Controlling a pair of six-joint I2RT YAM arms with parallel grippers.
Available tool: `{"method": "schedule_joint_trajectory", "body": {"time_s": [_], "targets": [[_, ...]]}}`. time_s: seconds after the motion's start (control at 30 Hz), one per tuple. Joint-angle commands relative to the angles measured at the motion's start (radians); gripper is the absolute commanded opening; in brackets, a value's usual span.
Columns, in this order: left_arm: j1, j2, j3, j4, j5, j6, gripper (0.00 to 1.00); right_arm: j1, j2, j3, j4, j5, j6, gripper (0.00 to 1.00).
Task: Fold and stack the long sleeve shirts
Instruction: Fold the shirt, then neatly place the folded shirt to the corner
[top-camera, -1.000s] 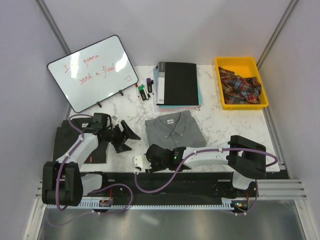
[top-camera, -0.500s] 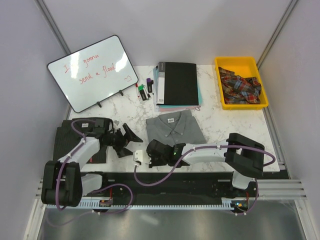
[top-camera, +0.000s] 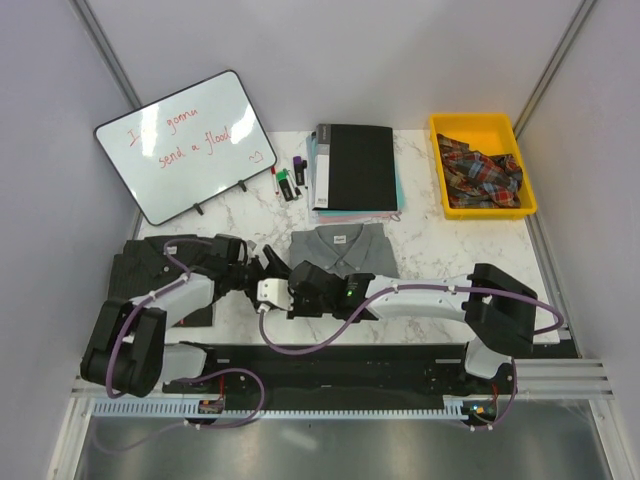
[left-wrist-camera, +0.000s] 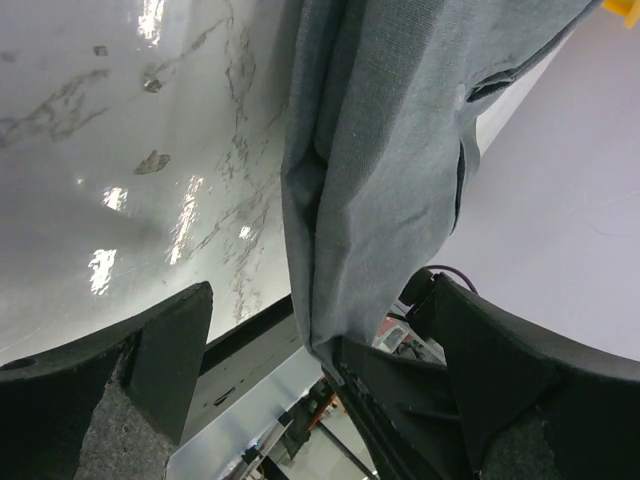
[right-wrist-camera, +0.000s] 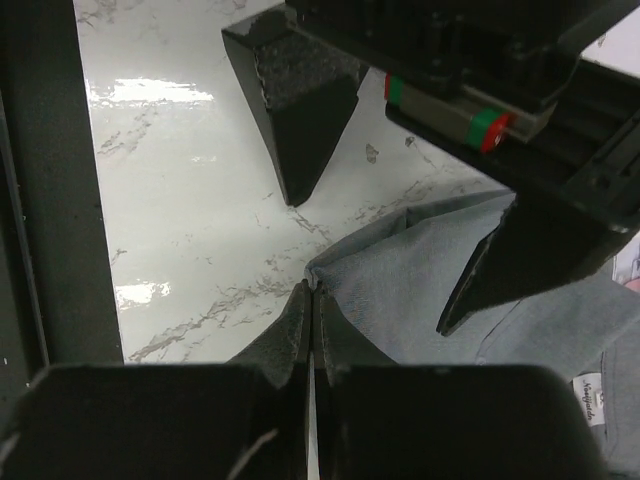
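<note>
The plain grey shirt (top-camera: 345, 248) lies folded at the table's centre, collar to the far side. My right gripper (top-camera: 296, 283) is shut on its near left corner; in the right wrist view the jaws (right-wrist-camera: 313, 292) pinch the cloth's corner (right-wrist-camera: 420, 270). My left gripper (top-camera: 275, 265) is open, its fingers straddling the same left edge; in the left wrist view (left-wrist-camera: 320, 340) the grey cloth (left-wrist-camera: 380, 150) hangs between them. The dark charcoal shirt (top-camera: 135, 275) lies folded at the table's left, under the left arm.
A whiteboard (top-camera: 185, 145) leans at the back left, with markers (top-camera: 288, 180) beside it. A black book (top-camera: 354, 167) lies at the back centre. A yellow bin (top-camera: 450, 125) with plaid cloth stands at the back right. A black rail (top-camera: 350, 360) runs along the near edge.
The left gripper has moved right to the grey shirt's left edge. The right gripper has moved left and farther in, onto the shirt's near left corner, whose near edge has been drawn in.
</note>
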Motion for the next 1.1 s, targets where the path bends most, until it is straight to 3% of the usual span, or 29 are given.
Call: {"method": "schedule_joint_trajectory", "body": {"time_s": [0.0, 0.3, 0.53, 0.8, 0.9, 0.93, 1.0, 1.03, 1.07], "targets": [[-0.046, 0.058, 0.024, 0.112, -0.031, -0.098, 0.99, -0.002, -0.043, 0.049, -0.018, -0.024, 0.028, 0.00], [-0.071, 0.176, 0.107, 0.146, -0.071, -0.050, 0.99, 0.001, -0.038, 0.122, -0.049, -0.061, 0.073, 0.00], [-0.060, 0.282, 0.153, 0.181, -0.021, -0.052, 0.82, 0.013, -0.035, 0.149, -0.059, -0.084, 0.096, 0.00], [-0.045, 0.337, 0.171, 0.215, -0.007, -0.046, 0.79, 0.024, -0.038, 0.157, -0.061, -0.098, 0.116, 0.00], [-0.046, 0.326, 0.155, 0.225, 0.006, -0.047, 0.56, 0.028, -0.034, 0.162, -0.053, -0.101, 0.129, 0.00], [-0.046, 0.319, 0.153, 0.224, 0.007, -0.042, 0.34, 0.030, -0.031, 0.165, -0.050, -0.101, 0.132, 0.00], [-0.046, 0.288, 0.182, 0.158, 0.004, 0.023, 0.13, 0.030, -0.023, 0.174, -0.049, -0.105, 0.143, 0.00], [-0.045, 0.279, 0.203, 0.038, -0.003, 0.063, 0.02, 0.030, -0.023, 0.178, -0.053, -0.110, 0.148, 0.04], [-0.040, 0.265, 0.252, -0.027, -0.010, 0.109, 0.02, 0.030, -0.023, 0.186, -0.062, -0.115, 0.148, 0.17]]}}
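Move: Just beyond the left hand's open fingers, the stretch of shirt edge it goes for lies about 5 cm ahead, 5 cm to its right and 4 cm lower. The shirt's collar is some 9 cm ahead and 13 cm right, the markers about 22 cm ahead and 2 cm right, both roughly 5 cm below. From the right hand, which already pinches a shirt corner, that same edge lies about 5 cm ahead, 1 cm right and 1 cm lower. Reaching forward about 5 cm along the shirt's edge, with some 3 cm to the right and 2 cm down, the left hand closes its wide-open fingers on the cloth ahead of the right hand's grip. The right hand keeps its pinch on the corner, rising about 3 cm while easing left and a little back. ##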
